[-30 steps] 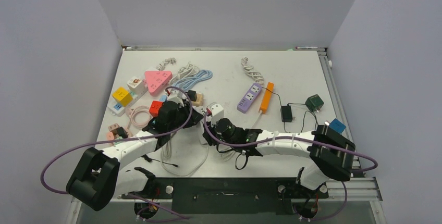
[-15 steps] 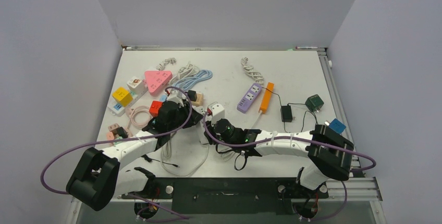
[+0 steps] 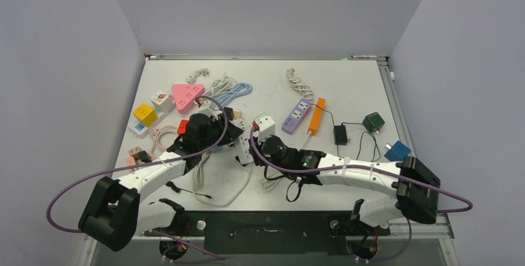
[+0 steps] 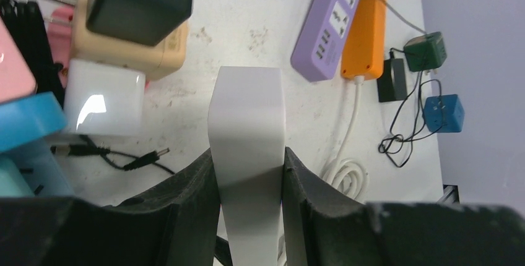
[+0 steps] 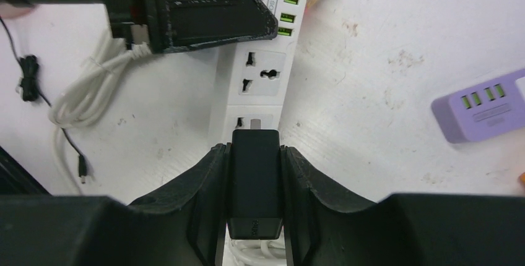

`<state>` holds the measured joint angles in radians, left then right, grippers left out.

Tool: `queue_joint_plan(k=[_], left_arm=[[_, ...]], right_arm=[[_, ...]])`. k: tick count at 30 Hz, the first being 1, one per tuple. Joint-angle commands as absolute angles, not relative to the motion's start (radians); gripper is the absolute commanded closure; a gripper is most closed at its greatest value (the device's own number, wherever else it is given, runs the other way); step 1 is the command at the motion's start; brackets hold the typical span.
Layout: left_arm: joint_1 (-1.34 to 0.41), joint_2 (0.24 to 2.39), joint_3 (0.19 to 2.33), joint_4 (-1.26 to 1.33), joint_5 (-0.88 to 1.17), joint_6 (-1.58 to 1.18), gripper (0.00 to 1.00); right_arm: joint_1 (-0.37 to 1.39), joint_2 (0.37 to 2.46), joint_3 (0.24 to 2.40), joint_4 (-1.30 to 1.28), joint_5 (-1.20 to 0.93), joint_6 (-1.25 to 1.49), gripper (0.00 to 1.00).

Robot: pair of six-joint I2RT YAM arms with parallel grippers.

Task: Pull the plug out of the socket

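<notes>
The socket is a white power strip with green USB ports at its far end, held up above mid-table. My left gripper is shut on the strip, which shows edge-on between the black fingers. The black plug is out of the strip's nearest outlet, its front end clear of the strip face. My right gripper is shut on the plug's sides. In the top view the left gripper and the right gripper meet at the strip. One of the plug's pins shows.
A purple strip and an orange strip lie right of the work. A black adapter, a green adapter and a blue cube sit further right. Pink, yellow and red adapters crowd the left. A white cable loops near the front.
Both grippers and the strip have shifted slightly away from the near edge. The right arm's elbow has swung out to the right. Neither grip has changed.
</notes>
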<state>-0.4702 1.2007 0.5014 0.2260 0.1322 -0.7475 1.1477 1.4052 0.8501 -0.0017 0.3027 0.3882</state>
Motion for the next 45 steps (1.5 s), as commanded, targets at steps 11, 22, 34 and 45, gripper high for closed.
queue_joint_plan(k=[11, 22, 34, 45], left_arm=[[-0.433, 1.320, 0.720, 0.218, 0.109, -0.665, 1.00], [-0.431, 1.316, 0.840, 0.151, 0.183, -0.607, 1.00], [-0.430, 1.290, 0.977, -0.025, 0.334, -0.563, 1.00], [-0.458, 1.447, 1.138, -0.052, 0.438, -0.549, 1.00]], right_arm=[[1.149, 1.096, 1.163, -0.293, 0.517, 0.304, 0.95], [0.954, 1.087, 1.223, -0.524, 0.808, 0.298, 0.95], [0.481, 1.247, 1.136, -0.521, 0.601, 0.339, 0.95], [0.228, 1.432, 1.009, -0.514, 0.704, 0.453, 0.92]])
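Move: The freed plug in the right hand is bound for the table by the green adapter, roughly 36 cm right, 12 cm ahead and 10 cm below. The black adapter lies about 25 cm right and 8 cm ahead of the hand, the blue adapter 43 cm right and 3 cm ahead, the orange strip 19 cm right and 14 cm ahead. From the left hand, holding the white socket, the green adapter is some 42 cm right, 3 cm ahead. Right hand lifts the plug, swings 34 cm right and down towards green adapter; left raises the socket 12 cm. ##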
